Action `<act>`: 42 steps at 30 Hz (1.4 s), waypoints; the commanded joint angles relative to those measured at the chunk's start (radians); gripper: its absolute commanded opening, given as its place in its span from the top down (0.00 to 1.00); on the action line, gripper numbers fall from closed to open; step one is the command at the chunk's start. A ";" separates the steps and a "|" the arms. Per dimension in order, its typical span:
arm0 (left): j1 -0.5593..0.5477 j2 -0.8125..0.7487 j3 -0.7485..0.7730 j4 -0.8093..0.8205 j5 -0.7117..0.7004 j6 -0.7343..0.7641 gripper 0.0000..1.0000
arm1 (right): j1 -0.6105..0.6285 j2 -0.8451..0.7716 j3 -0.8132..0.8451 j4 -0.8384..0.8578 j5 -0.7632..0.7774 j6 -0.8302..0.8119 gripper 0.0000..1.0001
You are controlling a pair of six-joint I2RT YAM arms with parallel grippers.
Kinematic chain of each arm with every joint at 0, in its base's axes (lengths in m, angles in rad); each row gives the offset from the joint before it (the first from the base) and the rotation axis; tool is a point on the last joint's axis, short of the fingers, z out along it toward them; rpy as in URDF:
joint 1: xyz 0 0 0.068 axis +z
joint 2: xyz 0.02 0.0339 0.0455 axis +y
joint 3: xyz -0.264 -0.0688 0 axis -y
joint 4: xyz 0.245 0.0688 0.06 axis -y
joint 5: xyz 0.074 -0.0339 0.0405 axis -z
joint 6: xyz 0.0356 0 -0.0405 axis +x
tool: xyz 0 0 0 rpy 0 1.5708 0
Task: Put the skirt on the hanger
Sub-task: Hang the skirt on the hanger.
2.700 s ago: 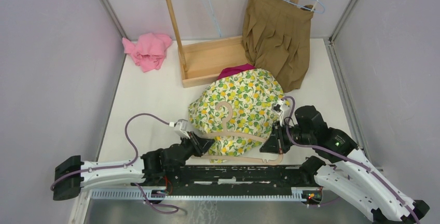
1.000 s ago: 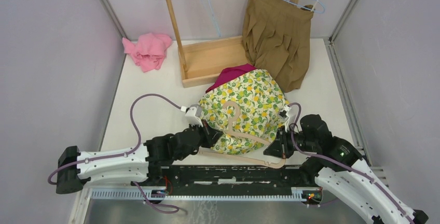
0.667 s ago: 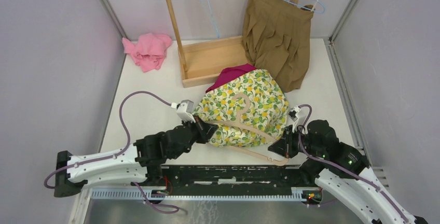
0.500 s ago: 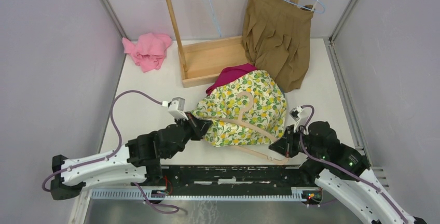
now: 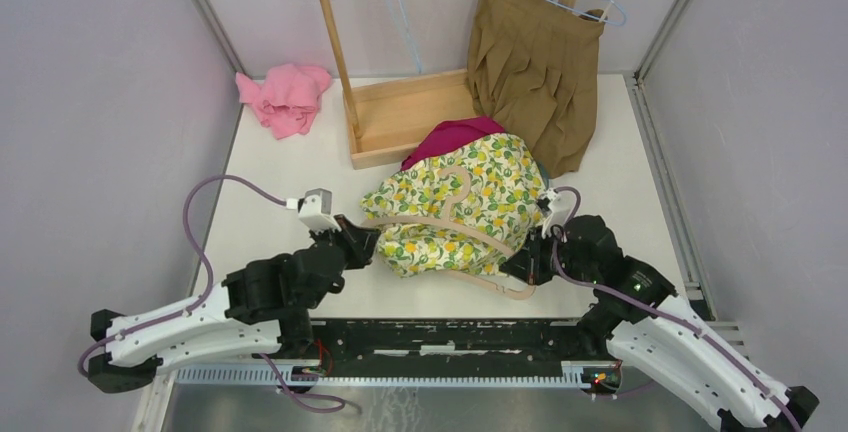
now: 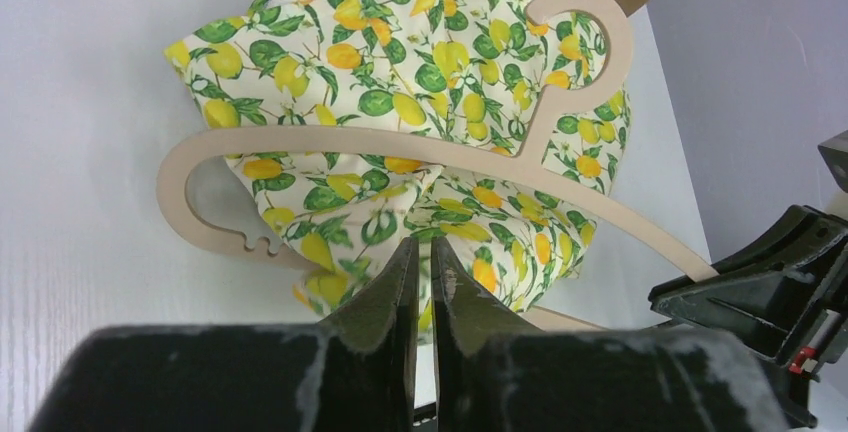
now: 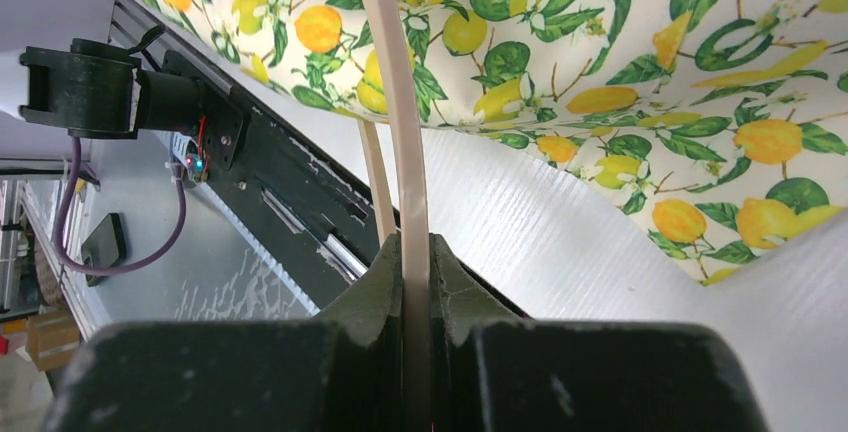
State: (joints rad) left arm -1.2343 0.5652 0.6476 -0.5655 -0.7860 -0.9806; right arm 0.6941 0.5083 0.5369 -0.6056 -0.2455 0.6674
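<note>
The lemon-print skirt (image 5: 450, 207) lies bunched at the table's middle, and the beige wooden hanger (image 5: 455, 184) runs through it with the hook on top. In the left wrist view the hanger's left end (image 6: 190, 177) pokes out past the skirt (image 6: 400, 42). My left gripper (image 5: 355, 244) is at the skirt's left hem. Its jaws (image 6: 424, 244) stand a narrow slit apart, with the blurred hem just off the tips. My right gripper (image 5: 522, 270) is shut on the hanger's right arm (image 7: 395, 102), beside the skirt (image 7: 620, 72).
A brown pleated skirt (image 5: 535, 62) hangs on a blue wire hanger from the wooden rack (image 5: 410, 117) at the back. A magenta garment (image 5: 455, 135) lies behind the lemon skirt. A pink cloth (image 5: 288, 97) lies back left. The black rail (image 5: 450, 337) runs along the near edge.
Both arms carried skirt and hanger slightly away. The hanger's left end now sticks out of the skirt. My left jaws parted slightly from shut.
</note>
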 commanded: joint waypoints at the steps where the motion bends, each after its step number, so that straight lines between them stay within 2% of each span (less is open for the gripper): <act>1: 0.004 0.006 -0.022 -0.040 -0.021 -0.081 0.85 | -0.004 0.028 -0.019 0.101 0.060 -0.015 0.99; 4: 0.004 0.023 -0.089 -0.016 0.032 -0.121 0.80 | -0.004 0.037 -0.012 0.082 0.076 -0.038 0.99; 6: 0.004 0.030 -0.127 0.005 0.058 -0.139 0.67 | -0.004 0.040 -0.008 0.070 0.089 -0.051 0.99; 8: 0.004 0.032 -0.155 0.021 0.075 -0.149 0.50 | -0.004 0.039 -0.013 0.067 0.097 -0.055 0.99; 10: 0.004 0.039 -0.164 0.013 0.081 -0.154 0.39 | -0.004 0.038 -0.015 0.063 0.098 -0.056 0.99; 17: 0.004 0.024 -0.148 -0.025 0.087 -0.155 0.32 | -0.004 0.029 -0.036 0.062 0.100 -0.050 0.99; 23: 0.003 -0.002 -0.201 0.113 0.126 -0.146 0.23 | -0.004 0.019 -0.036 0.061 0.102 -0.040 0.99; 24: 0.004 0.012 -0.209 0.140 0.132 -0.150 0.02 | -0.004 0.017 -0.035 0.059 0.103 -0.041 0.99; 25: 0.004 0.031 -0.211 0.145 0.130 -0.157 0.00 | -0.004 0.014 -0.034 0.057 0.104 -0.043 0.99; 30: 0.006 0.064 -0.146 0.035 0.021 -0.187 0.01 | -0.003 -0.006 -0.023 0.039 0.113 -0.053 0.99; 33: 0.056 0.051 -0.098 0.023 -0.003 -0.119 0.01 | -0.004 -0.003 -0.021 0.027 0.108 -0.064 0.99; 36: 0.199 0.090 -0.057 0.108 0.138 0.014 0.01 | -0.004 -0.002 -0.026 0.029 0.103 -0.065 0.99; 39: 0.335 0.220 -0.014 0.191 0.337 0.109 0.01 | -0.004 -0.002 -0.030 0.032 0.103 -0.066 0.99; 42: 0.397 0.301 0.042 0.202 0.379 0.175 0.01 | -0.004 -0.006 -0.025 0.023 0.108 -0.068 0.99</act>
State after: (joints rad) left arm -0.9047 0.7788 0.6144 -0.4488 -0.5415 -0.9623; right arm 0.6941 0.5076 0.5041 -0.5598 -0.2329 0.6117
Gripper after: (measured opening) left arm 0.991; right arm 0.095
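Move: The left hand, barely open, has the skirt's left flap, folded over the hanger's lower bar, about 4 cm ahead, 5 cm to its right and 8 cm below. The hanger's left end lies some 5 cm ahead, 8 cm left and 9 cm down; its hook is about 12 cm ahead, 19 cm right and 8 cm down. From the right hand, gripping the hanger's right arm, that flap lies roughly 7 cm ahead, 26 cm left and 3 cm lower. With the right hand still pinching the hanger's right arm and staying almost in place, the left hand drops about 9 cm beside the skirt's left flap, easing slightly back and tipping down some 10 degrees while its fingers open fully. It hovers low, then swings forward about 6 cm and rises about 4 cm, fingers wide, over the flap by the hanger's left end. ##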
